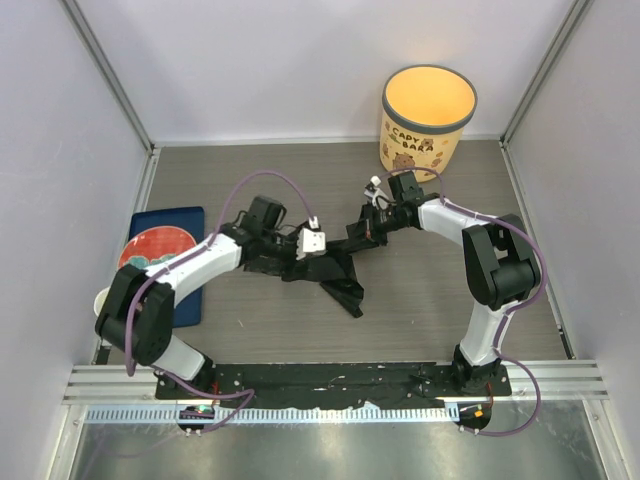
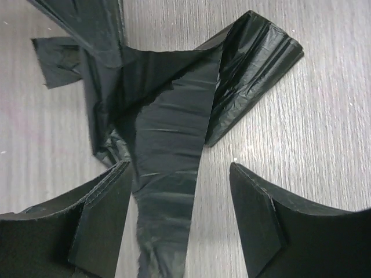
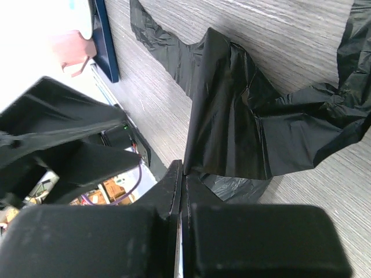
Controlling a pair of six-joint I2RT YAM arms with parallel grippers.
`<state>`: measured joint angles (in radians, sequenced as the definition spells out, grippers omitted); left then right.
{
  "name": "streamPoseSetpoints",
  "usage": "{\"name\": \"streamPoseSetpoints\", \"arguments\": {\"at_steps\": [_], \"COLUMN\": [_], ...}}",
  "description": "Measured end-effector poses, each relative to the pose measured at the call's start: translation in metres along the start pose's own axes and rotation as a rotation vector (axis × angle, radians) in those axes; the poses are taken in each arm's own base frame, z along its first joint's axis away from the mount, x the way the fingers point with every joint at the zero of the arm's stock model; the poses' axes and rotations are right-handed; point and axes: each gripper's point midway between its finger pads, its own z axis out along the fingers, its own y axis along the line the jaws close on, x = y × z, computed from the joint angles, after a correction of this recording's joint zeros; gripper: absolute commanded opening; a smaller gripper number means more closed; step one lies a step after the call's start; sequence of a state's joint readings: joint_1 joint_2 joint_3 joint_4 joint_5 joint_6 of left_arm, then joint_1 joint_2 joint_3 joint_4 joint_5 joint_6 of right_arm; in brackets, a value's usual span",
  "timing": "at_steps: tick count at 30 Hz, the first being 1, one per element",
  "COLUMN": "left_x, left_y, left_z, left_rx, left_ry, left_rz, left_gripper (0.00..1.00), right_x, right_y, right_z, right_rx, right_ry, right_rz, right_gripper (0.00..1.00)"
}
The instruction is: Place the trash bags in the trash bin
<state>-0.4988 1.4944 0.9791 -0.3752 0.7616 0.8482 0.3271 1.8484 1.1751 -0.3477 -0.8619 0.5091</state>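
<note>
A black trash bag [image 1: 338, 272] lies crumpled and partly spread on the table between my two grippers. The cream-yellow trash bin [image 1: 428, 112] stands upright at the back right, its mouth uncovered. My left gripper [image 1: 312, 243] hovers low over the film's left part. In the left wrist view it [image 2: 179, 197] is open, and a strip of the trash bag [image 2: 168, 133] lies loose between its fingers [image 2: 255, 214], beside a thicker folded part [image 2: 258, 63]. My right gripper [image 3: 184, 172] is shut on a lifted edge of the trash bag [image 3: 243, 127], just in front of the bin.
A dark blue mat [image 1: 170, 225] with a red round plate [image 1: 155, 250] lies at the left, and a small beige cup [image 1: 103, 303] sits by the left arm's elbow. Grey walls close in the table on three sides.
</note>
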Motion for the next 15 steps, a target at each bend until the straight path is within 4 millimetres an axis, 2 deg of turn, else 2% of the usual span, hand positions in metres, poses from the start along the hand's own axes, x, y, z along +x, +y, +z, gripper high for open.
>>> {"name": "streamPoseSetpoints", "arguments": {"at_steps": [3,6,15], "left_x": [0.011,0.008,-0.001], "left_y": [-0.006,0.0,0.004], "left_z": [0.024,0.04,0.062], "left_rx": [-0.004,-0.035,-0.112], "left_ry": [0.032,0.033,0.016], "left_rz": [-0.025,-0.01,0.054], "left_gripper": [0.72,0.72,0.75], "right_x": [-0.001,-0.003,-0.003], "right_y": [0.004,0.01,0.019], "right_z": [0.0,0.0,0.002], "right_rx": [-0.019,-0.058,-0.125], "right_ry": [0.0,-0.005,-0.009], "right_rz": [0.01,0.023,0.077], "right_gripper": [0.01,0.01,0.01]}}
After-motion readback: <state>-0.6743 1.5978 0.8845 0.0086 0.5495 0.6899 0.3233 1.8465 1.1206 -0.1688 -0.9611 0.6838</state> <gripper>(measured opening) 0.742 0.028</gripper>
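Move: The hanging panel of the trash bag, held up by the shut right fingers, is about 5 cm to the left gripper's right, 1 cm ahead and some 6 cm below. The right fingertips are roughly 7 cm to its right, 4 cm ahead and 2 cm lower; the bag's loose flap lies 6 cm right, 7 cm back and 8 cm below. From the right gripper, the panel is about 2 cm left, 3 cm back and 4 cm down. Bring the open left gripper about 5 cm to the right, in beside the right fingertips and over the trash bag panel, sinking some 3 cm, most of that right at the start; leave its fingers open. Keep the bag's edge pinched in the right fingers, easing that hand up 1 to 2 cm and slightly left while its fingertips tilt up a little, under 10 degrees. ##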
